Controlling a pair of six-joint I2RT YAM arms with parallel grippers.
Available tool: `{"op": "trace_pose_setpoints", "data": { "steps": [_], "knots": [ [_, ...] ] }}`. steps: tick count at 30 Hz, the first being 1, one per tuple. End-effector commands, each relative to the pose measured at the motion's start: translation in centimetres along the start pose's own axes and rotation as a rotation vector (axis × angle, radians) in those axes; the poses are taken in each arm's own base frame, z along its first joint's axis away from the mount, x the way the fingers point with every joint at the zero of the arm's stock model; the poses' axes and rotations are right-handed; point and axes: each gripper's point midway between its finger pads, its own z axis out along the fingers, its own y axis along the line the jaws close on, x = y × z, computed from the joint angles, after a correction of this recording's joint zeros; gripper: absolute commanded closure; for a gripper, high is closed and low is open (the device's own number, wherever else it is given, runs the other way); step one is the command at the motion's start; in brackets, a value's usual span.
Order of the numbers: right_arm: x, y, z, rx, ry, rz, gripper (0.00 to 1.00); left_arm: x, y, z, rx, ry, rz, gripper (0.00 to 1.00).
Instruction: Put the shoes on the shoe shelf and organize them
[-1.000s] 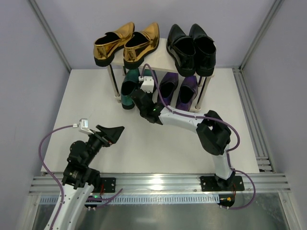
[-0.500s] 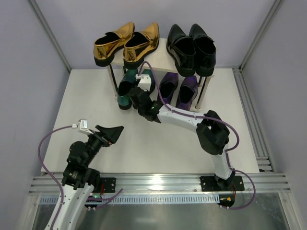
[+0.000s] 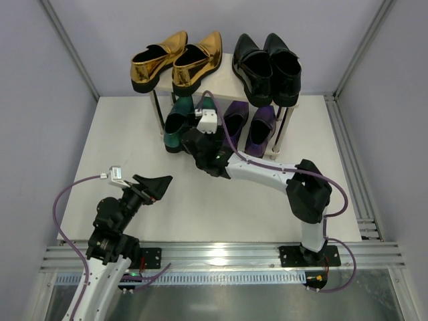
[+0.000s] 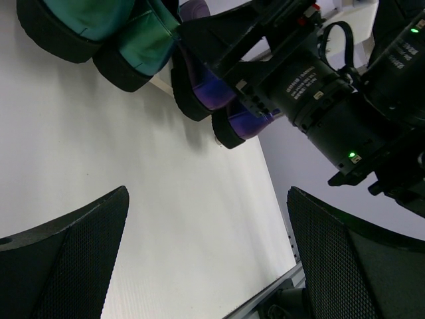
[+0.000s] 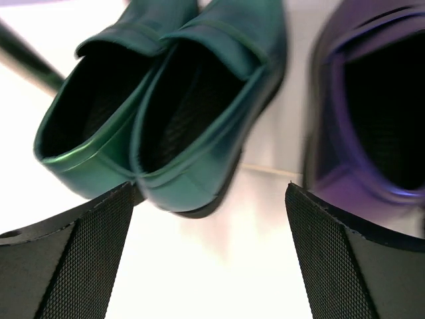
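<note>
The shoe shelf (image 3: 227, 77) stands at the back. The gold pair (image 3: 175, 59) and the black pair (image 3: 267, 67) sit on its top board. The teal pair (image 3: 178, 122) and the purple pair (image 3: 249, 124) sit on the lower tier, heels toward me. My right gripper (image 3: 194, 138) is open and empty, just in front of the teal heels. In the right wrist view the teal pair (image 5: 166, 113) lies side by side beyond my open gripper (image 5: 209, 226), with a purple shoe (image 5: 372, 126) to the right. My left gripper (image 3: 155, 186) is open and empty, low over the table (image 3: 127, 134).
The left wrist view shows the gripper (image 4: 206, 226) over the white table, the teal heels (image 4: 99, 33), the purple heels (image 4: 212, 86) and the right arm (image 4: 319, 86). Grey walls stand to both sides, and a metal rail (image 3: 214, 254) runs along the near edge.
My right gripper swung left against the teal heels, then drew back right and a little nearer. The teal pair sits slightly more to the left. The left arm has not moved.
</note>
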Motion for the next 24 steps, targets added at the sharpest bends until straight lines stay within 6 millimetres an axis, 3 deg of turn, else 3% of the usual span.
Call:
{"op": "trace_pose_setpoints", "data": {
  "steps": [1, 4, 9, 18, 24],
  "knots": [
    [-5.1, -4.0, -2.3, 0.138, -0.105, 0.048, 0.05, -0.5, -0.7, 0.1, 0.028, -0.016, -0.001, 0.0],
    [-5.3, -6.5, -2.8, 0.192, -0.094, 0.062, 0.05, -0.5, -0.8, 0.1, 0.031, -0.019, 0.001, 0.0],
    [-3.3, -9.7, -2.0, 0.23, -0.036, 0.077, 0.07, -0.3, -0.8, 0.3, 0.032, -0.008, -0.006, 0.0],
    [-2.0, -9.9, -0.9, 0.23, -0.004, 0.061, 0.14, -0.2, -0.5, 0.3, 0.026, -0.007, -0.007, 0.0],
    [-0.1, -10.5, 1.8, 0.273, 0.048, 0.043, 0.31, -0.3, -0.6, 0.2, 0.029, -0.009, -0.003, 0.0]
  ]
}}
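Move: The left purple shoe stands on the lower shelf to the right hand's front right, its middle about 12 cm ahead, 11 cm right and 8 cm below. Its right purple mate is some 9 cm farther right, nearly level with it. From the hand, the just-released right green shoe is about 12 cm ahead and 2 cm left, the left green shoe about as far ahead and 10 cm left. From the idle left hand, the left purple shoe is about 28 cm ahead and 27 cm right. Already open and free of the green pair, the right hand swings about 10 cm to the right from the right green shoe's heel to that of the left purple shoe, rising some 3 cm on the way over and turning about 13 degrees clockwise. It then sinks nearly 5 cm from that crest, easing slightly forward at the last and tipping a little down, while the fingers begin to close with one on each side of the purple heel; whether they touch it yet can't be made out. ##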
